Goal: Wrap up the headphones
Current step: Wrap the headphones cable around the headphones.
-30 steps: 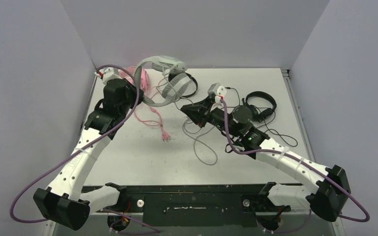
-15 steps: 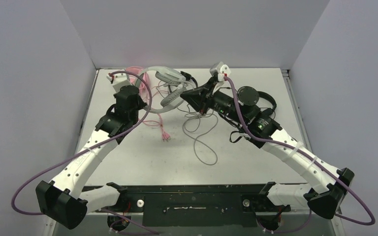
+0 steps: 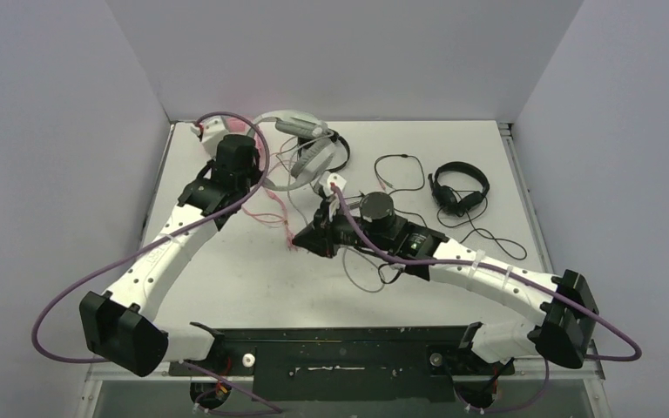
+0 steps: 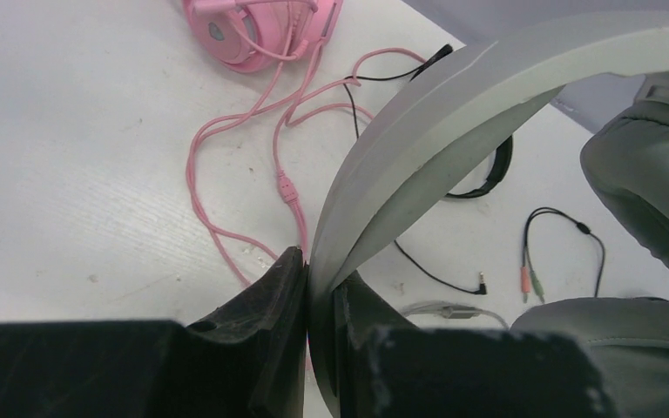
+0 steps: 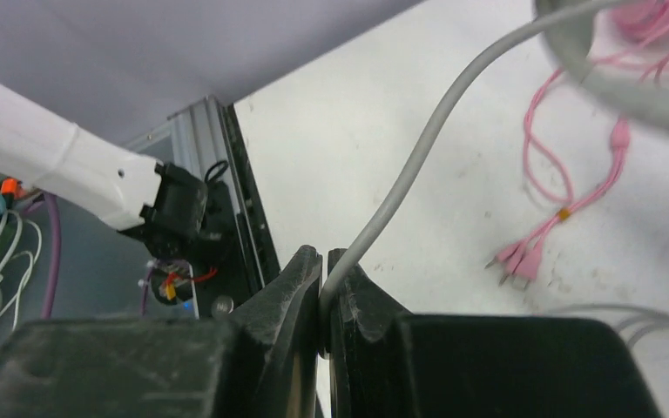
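Observation:
The bulky white-grey headphones (image 3: 300, 139) hang above the table's back left, and my left gripper (image 3: 248, 174) is shut on their headband (image 4: 418, 131). One grey ear cushion (image 4: 653, 192) fills the right of the left wrist view. Their grey cable (image 5: 418, 148) runs down to my right gripper (image 3: 309, 239), which is shut on it well above the table, left of centre. The pink headphones (image 4: 244, 26) lie behind, with their pink cable (image 4: 218, 174) trailing forward. One black pair (image 3: 462, 185) lies at the back right; another (image 3: 341, 155) is partly hidden behind the white-grey pair.
Pink plugs (image 5: 523, 257) lie on the table just left of my right gripper. Loose grey cable loops (image 3: 364, 270) lie under the right arm. Thin black cords (image 3: 401, 170) spread across the back centre. Walls close the table on three sides, and the front rail (image 5: 244, 200) is near.
My right gripper has swung from high at the back centre down and forward to the left, drawing the grey cable with it. The left gripper has lowered the headset slightly.

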You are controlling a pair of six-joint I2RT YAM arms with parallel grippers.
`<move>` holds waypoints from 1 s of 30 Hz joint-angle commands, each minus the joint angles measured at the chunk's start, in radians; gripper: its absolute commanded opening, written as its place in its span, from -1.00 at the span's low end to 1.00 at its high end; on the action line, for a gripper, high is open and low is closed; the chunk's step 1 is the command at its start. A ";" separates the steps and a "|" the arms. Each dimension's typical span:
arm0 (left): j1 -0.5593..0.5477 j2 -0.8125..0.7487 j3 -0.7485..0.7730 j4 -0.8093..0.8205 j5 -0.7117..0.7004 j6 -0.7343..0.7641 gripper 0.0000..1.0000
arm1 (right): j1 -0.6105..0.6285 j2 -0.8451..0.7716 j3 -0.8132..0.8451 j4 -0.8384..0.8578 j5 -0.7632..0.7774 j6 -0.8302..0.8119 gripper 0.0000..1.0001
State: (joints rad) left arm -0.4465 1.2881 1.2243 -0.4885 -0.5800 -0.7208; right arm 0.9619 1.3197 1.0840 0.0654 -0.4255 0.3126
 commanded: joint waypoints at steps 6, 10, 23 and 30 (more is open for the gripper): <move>0.052 0.002 0.206 -0.018 0.303 -0.248 -1.00 | 0.004 -0.067 -0.199 0.119 0.190 0.085 -1.00; 0.066 -0.005 0.223 -0.022 0.455 -0.315 -1.00 | -0.014 -0.057 -0.243 0.156 0.228 0.106 -0.98; 0.068 -0.034 0.201 0.029 0.790 -0.430 -1.00 | -0.230 -0.175 -0.518 0.459 0.140 0.107 -0.31; 0.068 -0.053 0.258 -0.097 0.617 -0.310 -1.00 | -0.282 -0.124 -0.451 0.375 0.115 0.157 0.07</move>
State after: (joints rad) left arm -0.3786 1.2900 1.3823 -0.6037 0.1181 -1.0817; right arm 0.6930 1.1835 0.5671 0.4320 -0.2882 0.4313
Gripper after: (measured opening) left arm 0.108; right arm 0.498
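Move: Over the bare table, the right hand pinches the grey cable; the coil of slack it moves towards lies about 13 cm ahead, 14 cm to its right and some 25 cm below. The pink plugs are about 13 cm ahead and 3 cm left, equally low. The held headphones hang about 21 cm ahead, level sideways and 5 cm higher. From the left hand, their middle is 3 cm ahead, 9 cm right and 3 cm up, the coil about 5 cm back, 21 cm right and 22 cm below. Dropping steeply at first, the right hand takes the pinched cable some 9 cm down, then heads right and forward towards the slack coil, turning clockwise about 25 degrees; partway its fingers open about half and let go. Meanwhile the left keeps its grip on the headband, moving about 10 cm right and 5 cm up while rolling its left side down and turning clockwise. ##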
